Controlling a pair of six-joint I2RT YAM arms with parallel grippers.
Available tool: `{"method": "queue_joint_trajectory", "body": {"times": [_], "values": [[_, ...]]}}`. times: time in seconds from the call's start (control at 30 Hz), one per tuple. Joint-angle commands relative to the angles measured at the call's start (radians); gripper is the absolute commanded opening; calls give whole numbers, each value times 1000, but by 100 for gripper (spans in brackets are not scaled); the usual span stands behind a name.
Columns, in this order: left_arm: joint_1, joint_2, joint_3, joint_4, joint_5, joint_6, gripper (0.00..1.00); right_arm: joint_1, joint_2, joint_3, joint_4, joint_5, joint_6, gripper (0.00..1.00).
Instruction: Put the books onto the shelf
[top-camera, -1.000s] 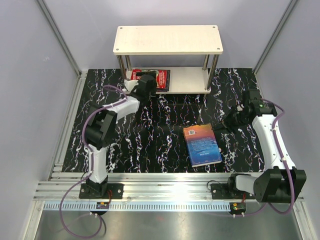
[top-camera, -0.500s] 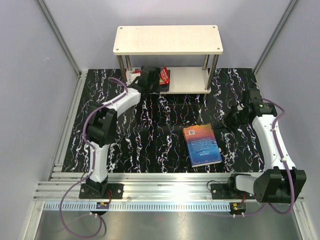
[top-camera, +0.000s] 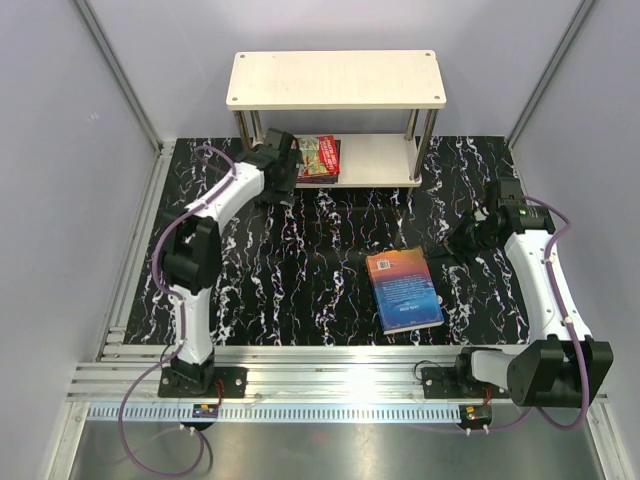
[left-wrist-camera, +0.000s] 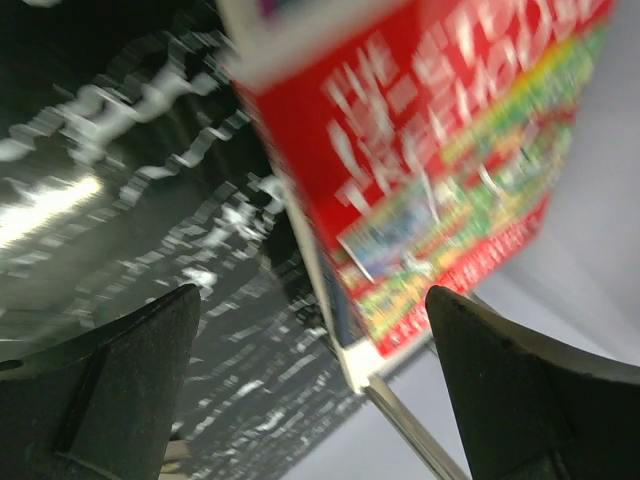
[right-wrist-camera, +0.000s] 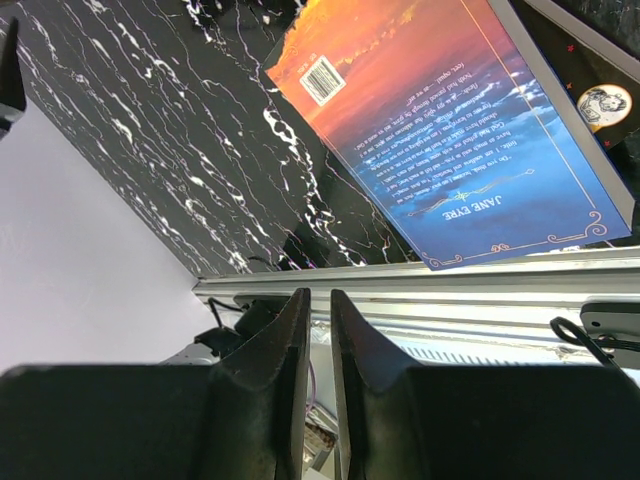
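The shelf (top-camera: 335, 78) stands at the back of the table, two cream boards on silver posts. A red "Treehouse" book (top-camera: 322, 157) lies flat on the left of its lower board (top-camera: 385, 160). My left gripper (top-camera: 281, 163) hovers just left of that book, wide open and empty. In the left wrist view the red book (left-wrist-camera: 440, 150) fills the upper right, beyond the spread fingertips (left-wrist-camera: 130, 380). A blue-and-orange book (top-camera: 404, 290) lies flat on the table's middle right. My right gripper (top-camera: 462, 238) hangs beside its far right corner, shut on nothing. That same book (right-wrist-camera: 450, 130) shows in the right wrist view.
The tabletop (top-camera: 300, 280) is black marble-patterned. Aluminium rails (top-camera: 330, 375) run along the near edge, where both arm bases sit. Grey walls with metal corner struts (top-camera: 115, 75) close in the left, right and back. A silver shelf post (left-wrist-camera: 415, 435) shows near the left gripper.
My left gripper opened fully and drew back to the left off the red book, which stays on the lower board. The right arm and the blue-and-orange book have not moved.
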Motion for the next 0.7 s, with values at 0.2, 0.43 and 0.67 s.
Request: {"method": "queue_joint_trajectory", "body": {"times": [0.2,0.43,0.67], "values": [[-3,-265,-169,97,124,487,99,8,65,-10,17,61,-80,21],[-182,-316,-454,307,385,760,99,-7,206,-46,23,241,-141,34],[-415,-185,-403,289,497,828,99,-55,338,-88,132,270,-186,87]]}}
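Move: The last book, orange and blue, lies flat on the table, its middle about 29 cm back, 28 cm right and 13 cm below the left gripper. From the right gripper it is some 2 cm back, 6 cm to the left and 17 cm down. The red book on the shelf stack is roughly 6 cm ahead, 5 cm right and 3 cm below the left gripper; the lower shelf's middle is about 7 cm ahead, 15 cm right and 8 cm below it. Swing the empty left gripper away from the shelf towards the orange-blue book: ease it a little left, lift over a short rise, then sweep about 21 cm back and 15 right, sinking at the end, turning clockwise nearly 70 degrees with fingers kept wide. Meanwhile lower the right gripper some 10 cm, drifting right of the book, tilting it and opening its nearly shut fingers wide. ##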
